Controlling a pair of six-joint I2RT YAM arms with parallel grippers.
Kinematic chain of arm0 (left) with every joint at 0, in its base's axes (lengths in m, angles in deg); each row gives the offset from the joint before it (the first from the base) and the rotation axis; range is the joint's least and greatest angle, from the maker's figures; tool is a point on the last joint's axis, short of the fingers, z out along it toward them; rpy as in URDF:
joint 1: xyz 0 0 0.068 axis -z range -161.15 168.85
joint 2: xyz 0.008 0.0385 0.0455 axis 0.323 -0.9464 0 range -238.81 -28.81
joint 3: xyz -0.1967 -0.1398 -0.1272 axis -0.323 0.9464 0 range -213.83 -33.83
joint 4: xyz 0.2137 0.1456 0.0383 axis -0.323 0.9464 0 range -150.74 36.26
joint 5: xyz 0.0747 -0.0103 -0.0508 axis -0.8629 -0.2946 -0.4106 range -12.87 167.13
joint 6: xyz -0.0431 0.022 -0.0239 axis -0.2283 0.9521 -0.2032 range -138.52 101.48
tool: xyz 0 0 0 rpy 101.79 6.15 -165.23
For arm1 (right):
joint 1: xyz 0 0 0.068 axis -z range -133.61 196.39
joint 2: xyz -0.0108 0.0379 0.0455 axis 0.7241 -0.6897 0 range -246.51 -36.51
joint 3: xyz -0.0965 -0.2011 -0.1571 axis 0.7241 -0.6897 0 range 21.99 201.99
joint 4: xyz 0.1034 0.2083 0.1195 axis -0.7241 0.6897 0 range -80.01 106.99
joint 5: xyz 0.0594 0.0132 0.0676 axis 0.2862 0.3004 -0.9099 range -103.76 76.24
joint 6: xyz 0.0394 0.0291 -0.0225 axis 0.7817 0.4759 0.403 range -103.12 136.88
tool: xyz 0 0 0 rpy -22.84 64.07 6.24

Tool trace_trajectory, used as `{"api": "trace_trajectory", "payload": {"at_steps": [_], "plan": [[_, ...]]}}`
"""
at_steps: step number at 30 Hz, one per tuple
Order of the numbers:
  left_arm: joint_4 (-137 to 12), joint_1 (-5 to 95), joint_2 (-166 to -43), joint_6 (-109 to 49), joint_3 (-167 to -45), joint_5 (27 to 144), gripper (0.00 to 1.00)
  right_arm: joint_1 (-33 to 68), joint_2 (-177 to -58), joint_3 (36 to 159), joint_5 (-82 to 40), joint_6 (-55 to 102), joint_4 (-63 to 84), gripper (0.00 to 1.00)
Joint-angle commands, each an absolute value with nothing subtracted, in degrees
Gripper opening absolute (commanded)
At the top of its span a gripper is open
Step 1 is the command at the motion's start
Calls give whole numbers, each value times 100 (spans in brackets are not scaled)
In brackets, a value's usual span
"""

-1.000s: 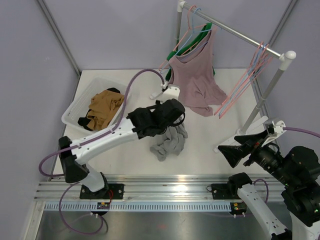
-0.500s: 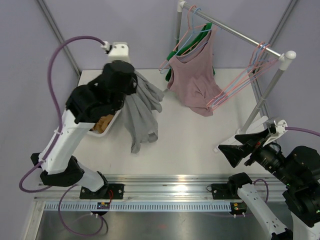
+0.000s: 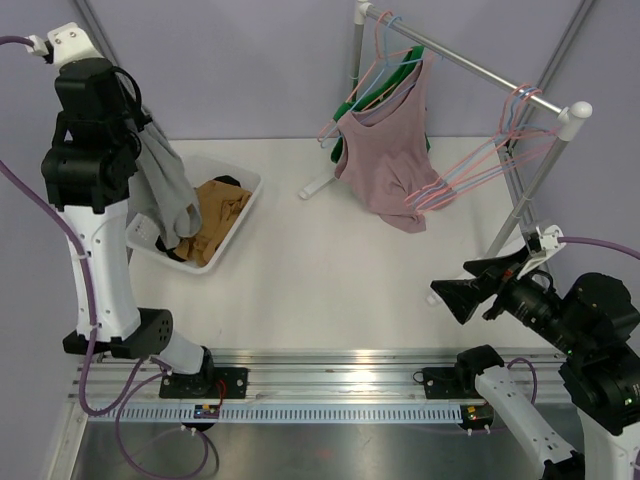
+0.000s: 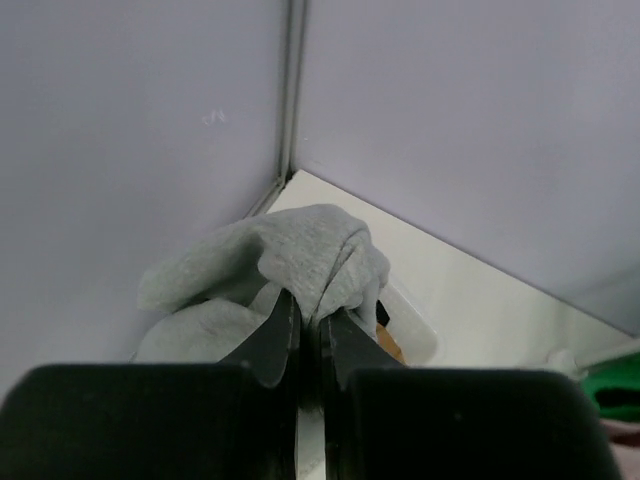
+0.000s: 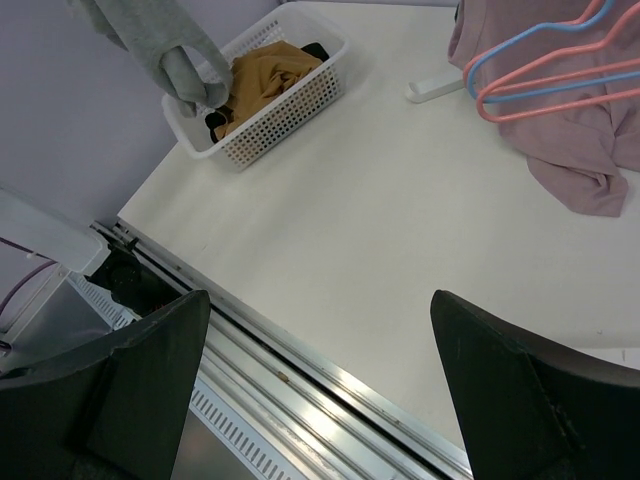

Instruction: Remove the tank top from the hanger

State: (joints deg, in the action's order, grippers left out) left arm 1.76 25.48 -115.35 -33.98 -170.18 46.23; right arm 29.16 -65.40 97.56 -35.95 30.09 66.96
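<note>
A mauve tank top (image 3: 390, 160) hangs beside a green garment (image 3: 375, 95) at the left end of the clothes rail (image 3: 480, 68); its hem shows in the right wrist view (image 5: 570, 150). My left gripper (image 4: 310, 312) is raised high at the far left, shut on a grey garment (image 4: 300, 250). That garment (image 3: 165, 190) dangles over the white basket (image 3: 245, 185), its lower end reaching the basket's near corner (image 5: 185, 80). My right gripper (image 5: 320, 296) stands open over the table's front right edge, nothing between its fingers.
An ochre garment (image 3: 215, 215) lies in the basket. Empty pink and blue hangers (image 3: 470, 175) hang along the rail, whose right post (image 3: 545, 170) stands close to the right arm. The rail's foot (image 5: 435, 88) rests mid-table. A metal rail (image 3: 350, 375) runs along the front.
The left arm has lifted the grey garment off the middle of the table and swung it up and left to above the basket. The right gripper has shifted slightly left.
</note>
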Motion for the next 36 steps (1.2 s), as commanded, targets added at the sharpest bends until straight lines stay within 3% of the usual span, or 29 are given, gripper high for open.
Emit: {"api": "trace_trajectory", "payload": {"at_steps": [1, 4, 14, 21, 36], "plan": [[-527, 2167, -11863, -3496, -17331, 5331, 0, 2934, -6675, 9784, -3749, 2874, 6457, 100], [-511, 1886, -12188, -3591, -17279, 5689, 0, 2934, -6640, 9582, -3775, 2874, 6369, 99], [-985, 1753, -12022, -3758, -14766, 6254, 0, 2934, -6657, 9212, -3968, 3129, 5921, 100], [-106, 1402, -13321, -3978, -14669, 7361, 0, 2934, -6526, 9010, -4179, 3331, 5701, 100], [-519, 1305, -15194, -4155, -13763, 7290, 0, 2934, -6578, 8641, -4575, 3788, 5094, 100]]}}
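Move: The left hand holds the bunched grey tank top high up, and the white basket it is meant for lies almost straight below, about 47 cm down, some 7 cm farther out and 2 cm to the left. In the basket, the tan tank top lies 5 cm ahead of this hand and 3 cm to its right, 46 cm down; the rack's white foot stands 15 cm ahead, 36 cm to its right and 50 cm down. From the right hand, the basket is roughly 30 cm ahead, 62 cm left and 34 cm down. The left hand carries the grey tank top forward at first, some 8 cm, then sinks fast and nearly straight down, about 44 cm in all, into the basket over the tan tank top, fingers still shut on the cloth while the wrist tips down by more than 50 degrees until the fingers point steeply at the basket's floor. Meanwhile the right hand, empty and wide open, eases only a few centimetres left, down and forward over the bare table, turning slightly counter-clockwise and touching nothing. ##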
